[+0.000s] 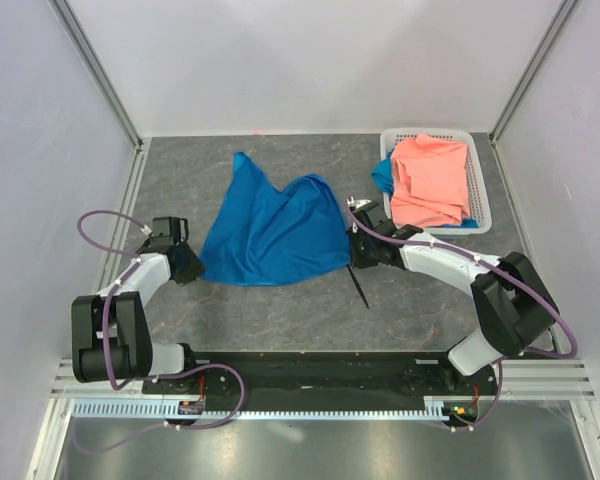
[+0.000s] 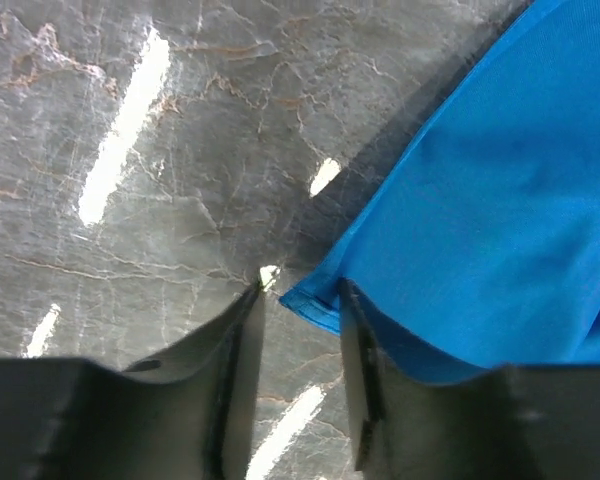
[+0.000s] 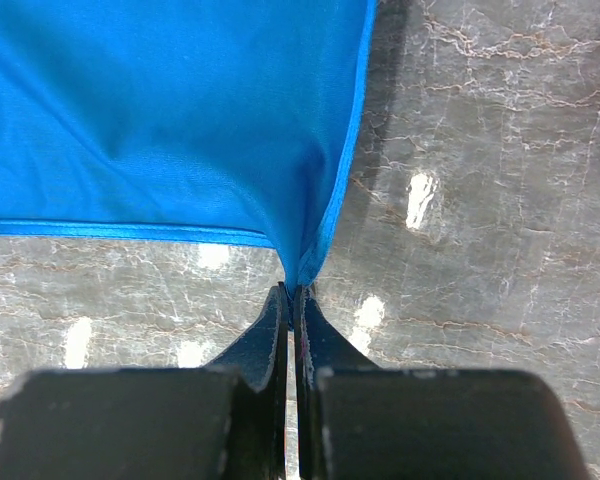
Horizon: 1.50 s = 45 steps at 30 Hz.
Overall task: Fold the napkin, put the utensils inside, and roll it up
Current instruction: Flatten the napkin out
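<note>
The bright blue napkin (image 1: 275, 230) lies spread and rumpled on the grey table, one point reaching toward the back. My right gripper (image 1: 352, 245) is shut on its near right corner; in the right wrist view the cloth (image 3: 180, 120) pinches down into the closed gripper tips (image 3: 292, 290). My left gripper (image 1: 193, 262) sits at the near left corner. In the left wrist view its jaws stand apart, and the hemmed napkin corner (image 2: 315, 305) pokes between the tips (image 2: 300, 290), against the right finger (image 2: 355, 330). A slim black utensil (image 1: 360, 287) lies just below the right gripper.
A white basket (image 1: 483, 190) stands at the back right holding a salmon-pink cloth (image 1: 430, 180), with a blue scrap (image 1: 382, 178) showing at its left side. White walls close in the table on three sides.
</note>
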Tool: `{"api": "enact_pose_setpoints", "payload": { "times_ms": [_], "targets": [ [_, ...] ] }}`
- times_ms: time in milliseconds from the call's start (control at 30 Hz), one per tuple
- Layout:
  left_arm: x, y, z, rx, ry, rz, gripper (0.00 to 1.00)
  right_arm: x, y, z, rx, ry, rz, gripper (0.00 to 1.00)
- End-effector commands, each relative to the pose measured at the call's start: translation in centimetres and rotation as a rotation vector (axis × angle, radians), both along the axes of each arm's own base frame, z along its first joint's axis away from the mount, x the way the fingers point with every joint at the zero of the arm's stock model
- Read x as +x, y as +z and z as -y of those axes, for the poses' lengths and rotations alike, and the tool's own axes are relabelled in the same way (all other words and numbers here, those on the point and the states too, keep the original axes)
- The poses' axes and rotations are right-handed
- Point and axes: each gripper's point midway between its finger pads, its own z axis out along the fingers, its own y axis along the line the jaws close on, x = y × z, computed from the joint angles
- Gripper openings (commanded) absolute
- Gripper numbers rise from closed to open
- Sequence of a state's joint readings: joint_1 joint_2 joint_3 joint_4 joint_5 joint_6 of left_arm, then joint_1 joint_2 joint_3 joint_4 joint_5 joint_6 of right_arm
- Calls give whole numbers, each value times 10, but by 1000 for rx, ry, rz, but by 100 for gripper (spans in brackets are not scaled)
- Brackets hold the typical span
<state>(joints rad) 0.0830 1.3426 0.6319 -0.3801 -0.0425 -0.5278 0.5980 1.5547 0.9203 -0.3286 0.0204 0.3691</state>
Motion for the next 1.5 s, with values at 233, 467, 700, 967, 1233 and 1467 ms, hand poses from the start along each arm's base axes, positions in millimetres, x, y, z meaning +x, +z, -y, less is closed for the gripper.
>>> {"api": "enact_pose_setpoints", "payload": {
  "times_ms": [233,467,700,967,1233,1467],
  "targets": [
    [30,12,16,-80,-76,107,2,6,15,-3,-1,82,70,0],
    [34,121,27,-86,-148,413,2,12,91,-14,93,125,197,0],
    [11,276,33,-25,-220,735,2,10,237,8,162,74,495,0],
    [-61,428,45,-5,-242,1043,2,-48,381,48,319,50,736,0],
    [-98,512,66,-58,-322,1220,2,-56,456,30,444,137,824,0],
    [-6,465,53,-50,-313,1035,2,27,399,-17,337,107,697,0]
  ]
}}
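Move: The napkin's near-left corner lies between the left hand's open fingers, about 1 cm ahead, 1 cm right and 1 cm down; the napkin's middle is some 8 cm ahead and 16 cm right. The right hand still pinches the near-right corner. From this hand the knife's middle is about 3 cm back, level sideways and 4 cm below, and the basket some 17 cm ahead and 17 cm right. Left hand pinches the near-left napkin corner, then both hands raise their corners about 50 cm, fingers swinging level. ##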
